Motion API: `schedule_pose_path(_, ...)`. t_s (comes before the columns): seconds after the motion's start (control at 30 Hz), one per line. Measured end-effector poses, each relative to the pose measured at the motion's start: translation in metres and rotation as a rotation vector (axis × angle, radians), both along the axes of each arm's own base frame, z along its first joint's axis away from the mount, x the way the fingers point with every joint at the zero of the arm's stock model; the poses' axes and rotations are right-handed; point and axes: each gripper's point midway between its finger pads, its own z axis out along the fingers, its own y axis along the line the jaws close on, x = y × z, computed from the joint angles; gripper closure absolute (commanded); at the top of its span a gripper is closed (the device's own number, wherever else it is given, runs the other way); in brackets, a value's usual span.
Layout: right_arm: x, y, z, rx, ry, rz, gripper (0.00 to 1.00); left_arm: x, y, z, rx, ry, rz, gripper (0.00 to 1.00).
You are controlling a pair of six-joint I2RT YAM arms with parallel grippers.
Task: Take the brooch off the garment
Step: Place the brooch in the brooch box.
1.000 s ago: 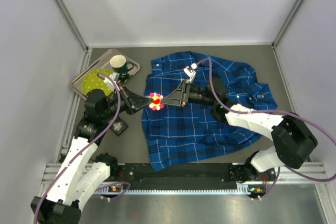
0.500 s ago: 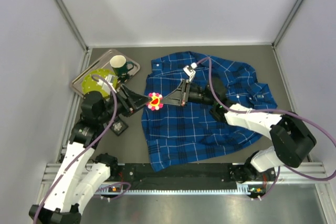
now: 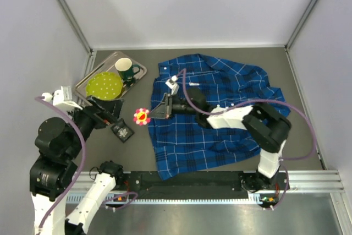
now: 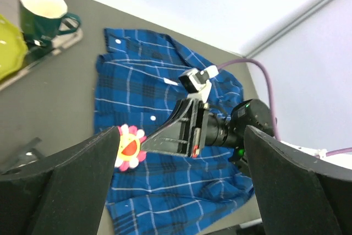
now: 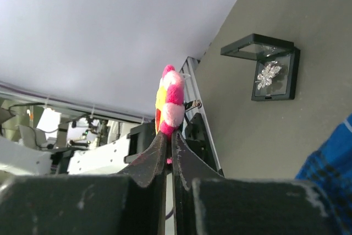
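Observation:
The brooch [image 3: 142, 116], a pink and white flower with a yellow and red centre, hangs just past the left edge of the garment [image 3: 220, 136], a blue plaid shirt spread on the table. My right gripper [image 3: 149, 115] is shut on the brooch, whose petals [image 5: 170, 103] stick out above the pinched fingertips [image 5: 163, 138]. My left gripper [image 3: 116, 115] stands open and empty to the left of the brooch, apart from it. In the left wrist view the brooch [image 4: 130, 147] and the right gripper [image 4: 146, 146] lie between my wide-spread left fingers [image 4: 71, 185], over the garment [image 4: 137, 97].
A small black box [image 3: 122, 131] with a silver ornament lies on the table below the brooch. At the back left a metal tray [image 3: 96, 70] carries a yellow-green plate [image 3: 104, 85] and a dark green mug [image 3: 126, 70]. Walls enclose the table.
My left gripper opened, let go of the brooch and drew back to the left. My right gripper shut on the brooch and carried it left, past the shirt's edge.

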Motion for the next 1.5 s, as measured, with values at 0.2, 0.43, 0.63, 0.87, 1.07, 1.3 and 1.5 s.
schedule_pose_path(0.2, -0.019, 0.056, -0.049, -0.057, 0.007, 0.06, 1.0, 0.0, 0.017, -0.013, 0.114, 0.043, 0.064, 0.01)
schedule_pose_path(0.43, -0.021, 0.081, -0.089, -0.111, 0.019, 0.06, 1.0, 0.009, 0.02, -0.032, 0.192, 0.101, 0.066, 0.01)
schedule_pose_path(0.63, -0.015, 0.097, -0.099, -0.118, 0.013, 0.05, 1.0, 0.014, 0.017, -0.042, 0.224, 0.129, 0.043, 0.01)
schedule_pose_path(0.87, -0.021, 0.104, -0.113, -0.149, 0.027, 0.054, 1.0, 0.016, 0.015, -0.045, 0.233, 0.137, 0.031, 0.01)
schedule_pose_path(1.07, -0.024, 0.112, -0.12, -0.161, 0.016, 0.061, 1.0, 0.015, 0.014, -0.045, 0.233, 0.138, 0.025, 0.02)
schedule_pose_path(1.3, -0.021, 0.117, -0.14, -0.2, 0.022, 0.059, 1.0, 0.014, 0.009, -0.048, 0.228, 0.143, -0.004, 0.02)
schedule_pose_path(1.5, -0.018, 0.123, -0.146, -0.202, 0.022, 0.063, 1.0, 0.014, 0.005, -0.048, 0.225, 0.146, -0.023, 0.02)
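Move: My right hand holds the flower brooch. The open brooch box lies about 18 cm to its left, roughly 1 cm ahead and 20 cm below. On the same table, the green plate is some 20 cm beyond the box and 8 cm left of it, and the mug 27 cm beyond and 2 cm right. The garment's middle is about 26 cm right of this hand and 7 cm ahead. From my empty left hand the box is roughly 6 cm ahead, 3 cm left and 38 cm down. I carry the flower brooch down about 15 cm and left some 12 cm with my right hand towards the open brooch box, quickly at first, then easing in, while the fingers stay shut on it and tip down roughly 10 degrees. My left hand sinks about 5 cm with its fingers wide open, its left side rolling up. ##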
